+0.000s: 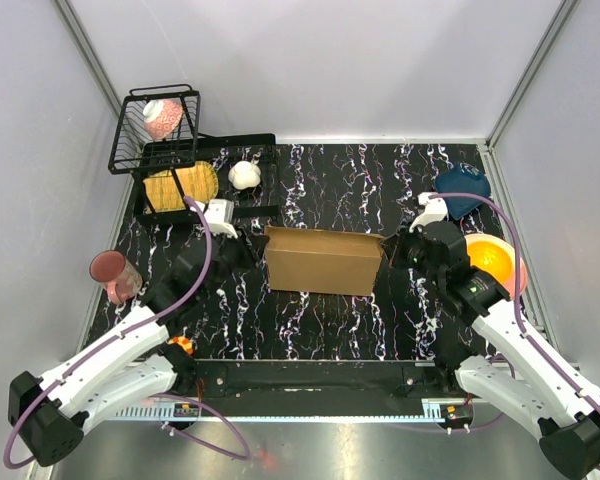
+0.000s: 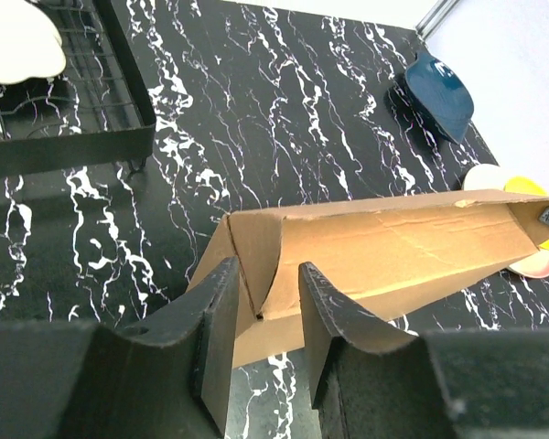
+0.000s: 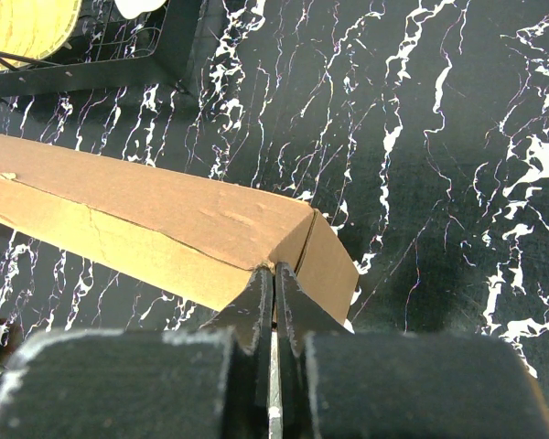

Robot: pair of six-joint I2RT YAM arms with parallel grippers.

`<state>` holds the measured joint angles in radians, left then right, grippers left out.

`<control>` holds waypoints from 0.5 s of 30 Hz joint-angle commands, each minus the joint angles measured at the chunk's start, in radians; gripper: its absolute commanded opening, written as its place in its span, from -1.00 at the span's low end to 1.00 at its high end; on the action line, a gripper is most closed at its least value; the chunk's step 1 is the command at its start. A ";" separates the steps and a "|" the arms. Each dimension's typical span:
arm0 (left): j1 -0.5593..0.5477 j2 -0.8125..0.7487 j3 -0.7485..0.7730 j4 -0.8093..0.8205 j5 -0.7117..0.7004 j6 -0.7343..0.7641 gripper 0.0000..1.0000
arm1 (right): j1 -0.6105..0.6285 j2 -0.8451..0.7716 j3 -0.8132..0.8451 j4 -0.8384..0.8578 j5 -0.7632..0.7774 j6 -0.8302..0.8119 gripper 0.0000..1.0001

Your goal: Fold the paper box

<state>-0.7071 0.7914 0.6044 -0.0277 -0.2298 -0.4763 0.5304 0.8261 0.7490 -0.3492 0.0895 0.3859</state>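
Observation:
The paper box (image 1: 323,260) is a brown cardboard piece standing as a long, low, partly folded shape in the middle of the black marbled table. My left gripper (image 1: 248,248) is at its left end. In the left wrist view the box (image 2: 393,242) runs away to the right, and that gripper (image 2: 270,283) stands open with the end flap's corner between its fingers and gaps on both sides. My right gripper (image 1: 395,250) is at the box's right end. In the right wrist view it (image 3: 274,270) is shut, its tips touching the box's (image 3: 165,215) near upper corner.
A black wire rack (image 1: 155,130) stands at the back left, with a yellow plate (image 1: 180,185) and a white object (image 1: 244,175) in its lower tier. A pink cup (image 1: 113,275) is at the left edge. A dark blue bowl (image 1: 463,190) and an orange bowl (image 1: 490,258) sit on the right.

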 commanded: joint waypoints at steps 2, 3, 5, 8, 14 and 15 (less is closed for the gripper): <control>0.001 0.035 0.081 0.080 -0.014 0.061 -0.32 | 0.010 0.024 -0.031 -0.126 0.000 0.007 -1.00; 0.001 0.040 0.083 0.087 -0.016 0.064 -0.35 | 0.010 0.024 -0.033 -0.126 0.000 0.007 -1.00; 0.001 0.057 0.087 0.087 -0.014 0.071 -0.43 | 0.010 0.024 -0.033 -0.126 0.001 0.005 -1.00; 0.001 0.075 0.084 0.086 -0.009 0.073 -0.60 | 0.011 0.022 -0.030 -0.126 0.000 0.007 -1.00; 0.003 0.080 0.066 0.094 -0.011 0.080 -0.83 | 0.011 0.024 -0.028 -0.129 -0.002 0.007 -1.00; 0.003 0.080 0.066 0.094 -0.016 0.082 -0.90 | 0.011 0.025 -0.027 -0.129 -0.004 0.007 -1.00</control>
<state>-0.7067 0.8726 0.6506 0.0090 -0.2337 -0.4168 0.5312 0.8268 0.7490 -0.3492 0.0898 0.3859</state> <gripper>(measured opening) 0.106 0.011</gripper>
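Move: The box's near-left upper corner, with its small folded flap, sits just past the left fingertips, about 2 cm ahead and 1 cm to the right, level with them. The box's middle is some 14 cm to the left hand's right, 1 cm back and 4 cm lower; the white bowl is roughly 18 cm ahead, 3 cm left and 10 cm below. From the right hand, that left corner lies about 27 cm left, 3 cm ahead and level. The box's left upper corner comes between the left fingers as that hand eases about 1.5 cm forward and slightly right, rising a bit over 1 cm before settling partway back down. The fingers, about a third open, close almost shut around the corner's folded cardboard and begin to pinch it. The right hand stays still, shut on the opposite upper corner. ##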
